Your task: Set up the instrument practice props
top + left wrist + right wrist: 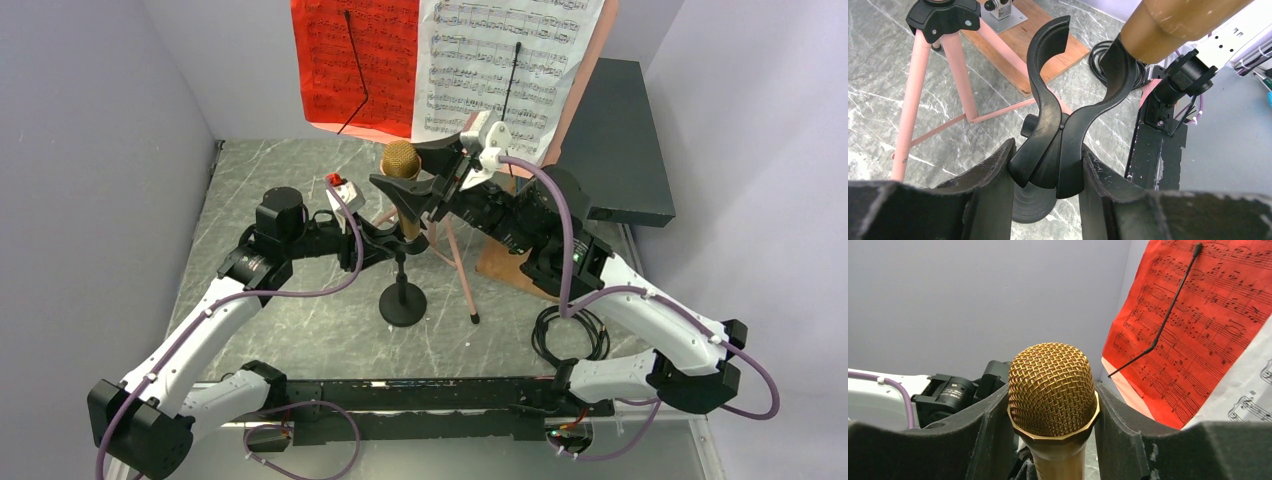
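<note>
The small black mic stand (403,300) rests on its round base at mid-table. My left gripper (1048,148) is shut on the lower handles of its black clip (1050,107), and the clip's two prongs are spread. My right gripper (1052,390) is shut on the gold microphone (1052,387), holding it at the ring below the mesh head. The microphone (400,160) hangs just above the clip, and its gold body (1173,22) lies against one prong. The pink music stand (582,90) behind carries the red sheet (355,65) and the white sheet (500,70).
The music stand's pink tripod legs (913,100) spread just behind the mic stand. A dark grey box (620,140) sits at the back right on a wooden board (505,265). A black cable coil (570,335) lies at the front right.
</note>
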Controlling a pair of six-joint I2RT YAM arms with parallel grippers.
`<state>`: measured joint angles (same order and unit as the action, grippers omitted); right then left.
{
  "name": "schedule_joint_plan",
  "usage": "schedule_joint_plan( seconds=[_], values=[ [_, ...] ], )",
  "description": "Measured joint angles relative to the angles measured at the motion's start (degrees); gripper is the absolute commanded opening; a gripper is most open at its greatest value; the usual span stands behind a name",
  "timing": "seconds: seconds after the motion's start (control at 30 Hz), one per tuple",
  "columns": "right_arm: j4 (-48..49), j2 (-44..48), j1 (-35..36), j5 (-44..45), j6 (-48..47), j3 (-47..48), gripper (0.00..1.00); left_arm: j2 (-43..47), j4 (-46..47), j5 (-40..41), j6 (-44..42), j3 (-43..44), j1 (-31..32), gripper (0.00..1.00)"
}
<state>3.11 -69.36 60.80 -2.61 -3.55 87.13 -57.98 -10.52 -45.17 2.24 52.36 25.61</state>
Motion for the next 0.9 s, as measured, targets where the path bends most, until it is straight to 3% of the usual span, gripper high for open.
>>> schedule_joint_plan(
  seconds=[0.43, 0.47, 0.6, 0.67, 0.9],
  values=[
    [-3.1, -5.0, 0.0, -1.0, -5.9, 0.3, 0.00, 0.2, -0.1, -0.3, -1.2, 0.0, 0.1, 0.00],
    [-3.0, -5.0, 0.0, -1.0, -6.1, -0.4, 0.00, 0.2, -0.1, -0.3, -1.2, 0.0, 0.1, 0.07],
    [-3.1, -4.9, -0.3, -1.5, -6.5, -2.7, 0.00, 0.2, -0.1, -0.5, -1.2, 0.1, 0.1, 0.57],
    [-3.1, -4.9, -0.5, -1.6, -6.5, -3.5, 0.00, 0.2, -0.1, -0.5, -1.2, 0.1, 0.1, 0.74],
    [-1.1, -4.6, -1.4, -2.6, -5.9, -4.9, 0.00, 0.2, -0.8, -2.1, 0.4, 0.1, 0.1, 0.80]
  ],
)
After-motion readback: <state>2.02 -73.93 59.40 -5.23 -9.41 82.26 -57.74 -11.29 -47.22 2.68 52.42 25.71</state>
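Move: The right hand already grips the gold microphone below its head. The clip it is bound for, on the desk mic stand, lies about 12 cm below, 1 cm farther out and 1 cm to the right. The stand's round base sits almost straight under this hand, some 30 cm down. The music stand's tripod is about 14 cm ahead, 7 cm right and 17 cm below. The left hand pinches the clip open; its jaws stand about 4 cm right, 1 cm ahead and 1 cm up. The microphone's tail goes in between the clip jaws as the right hand lowers it some 7.5 cm, shifting about 3.5 cm left and 2.5 cm forward, dipping its fingertips by about 10 degrees and keeping its grip. The left hand stays almost in place and eases its squeeze, then opens more quickly off the clip's handles near the end. ##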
